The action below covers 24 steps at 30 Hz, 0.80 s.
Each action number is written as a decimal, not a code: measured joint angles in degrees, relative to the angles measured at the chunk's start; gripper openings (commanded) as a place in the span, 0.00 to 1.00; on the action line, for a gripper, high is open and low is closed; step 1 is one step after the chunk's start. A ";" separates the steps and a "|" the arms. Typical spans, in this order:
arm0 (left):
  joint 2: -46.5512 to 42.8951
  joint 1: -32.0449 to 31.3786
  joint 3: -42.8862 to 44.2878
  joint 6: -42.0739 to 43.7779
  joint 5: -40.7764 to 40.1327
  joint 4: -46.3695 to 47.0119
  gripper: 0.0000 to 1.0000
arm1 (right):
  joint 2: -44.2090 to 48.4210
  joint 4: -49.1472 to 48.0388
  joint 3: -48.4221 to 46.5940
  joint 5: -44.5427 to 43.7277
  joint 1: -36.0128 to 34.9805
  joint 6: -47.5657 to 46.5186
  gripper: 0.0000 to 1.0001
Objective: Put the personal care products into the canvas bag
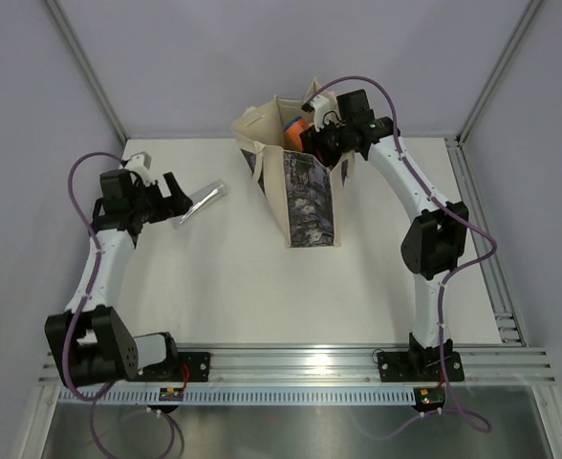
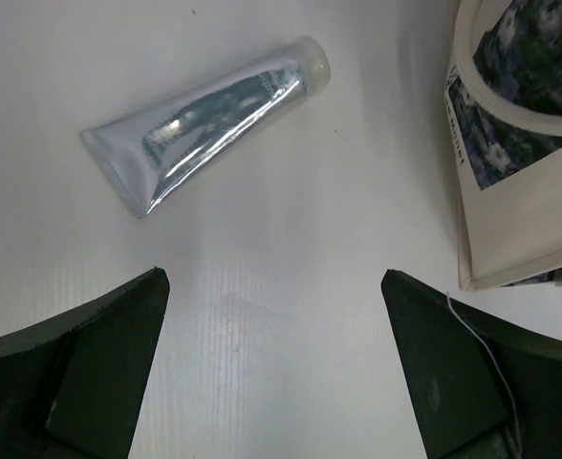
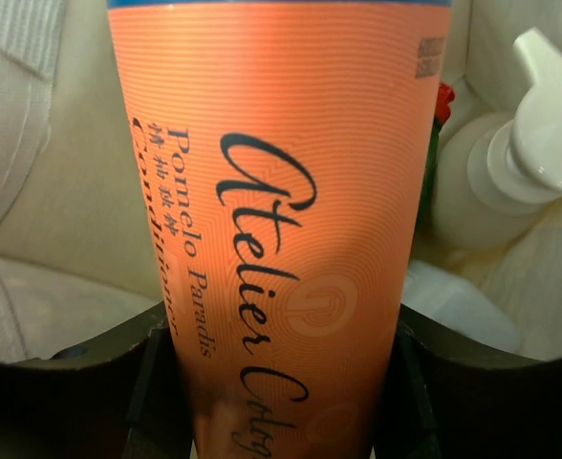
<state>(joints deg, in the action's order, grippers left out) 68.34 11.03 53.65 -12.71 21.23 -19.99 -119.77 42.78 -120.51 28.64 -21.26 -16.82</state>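
A cream canvas bag (image 1: 305, 206) with a dark printed panel stands at the back middle of the table; its corner also shows as the canvas bag (image 2: 520, 220). My right gripper (image 1: 321, 134) hangs over the bag's mouth, opening around an orange bottle (image 3: 271, 220) that fills the right wrist view. Inside the bag, a beige pump bottle (image 3: 520, 163) and a red cap (image 3: 443, 100) show beside it. A silver tube (image 2: 200, 124) lies flat on the table left of the bag, also seen as the silver tube (image 1: 201, 204). My left gripper (image 1: 178, 198) stands open just short of the tube, touching nothing.
The white table (image 1: 233, 277) is bounded by grey walls at the back and sides. An aluminium rail (image 1: 300, 368) with both arm bases runs along the near edge.
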 measured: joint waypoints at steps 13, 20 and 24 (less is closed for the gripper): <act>20.98 -5.92 12.09 16.15 -7.91 0.17 0.99 | 5.14 5.01 -2.51 3.21 0.85 -3.87 0.99; 27.45 -6.32 15.69 26.58 -7.76 1.25 0.99 | 11.26 8.04 -2.80 9.05 1.99 -5.11 1.00; 32.06 -7.19 19.34 32.98 -5.68 0.52 0.99 | 16.24 8.39 0.50 11.87 2.08 -6.51 0.99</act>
<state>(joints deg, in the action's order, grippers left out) 100.40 3.84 72.99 20.27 15.55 -19.46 -103.53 51.18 -120.01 40.51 -19.18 -23.33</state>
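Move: The silver tube lies flat on the table some 15 cm ahead of the left hand, 4 cm to its right and about 17 cm below; the bag is 14 cm ahead and some 33 cm to its right. The right hand, inside the bag mouth with the orange bottle pinched, has the bag's middle about 2 cm ahead, 9 cm below and neither left nor right, and the white pump bottle 6 cm straight ahead. From the right hand the silver tube is 28 cm left, 3 cm ahead. The right hand opens its fingers wide, lets go of the orange bottle inside the bag, then rises about 12 cm and draws back about 8 cm out of the mouth. Meanwhile the left hand, open and empty, reaches forward about 10 cm and sinks 8 cm towards the silver tube, rolling its left side up and turning clockwise to line up with it, without touching it yet. ##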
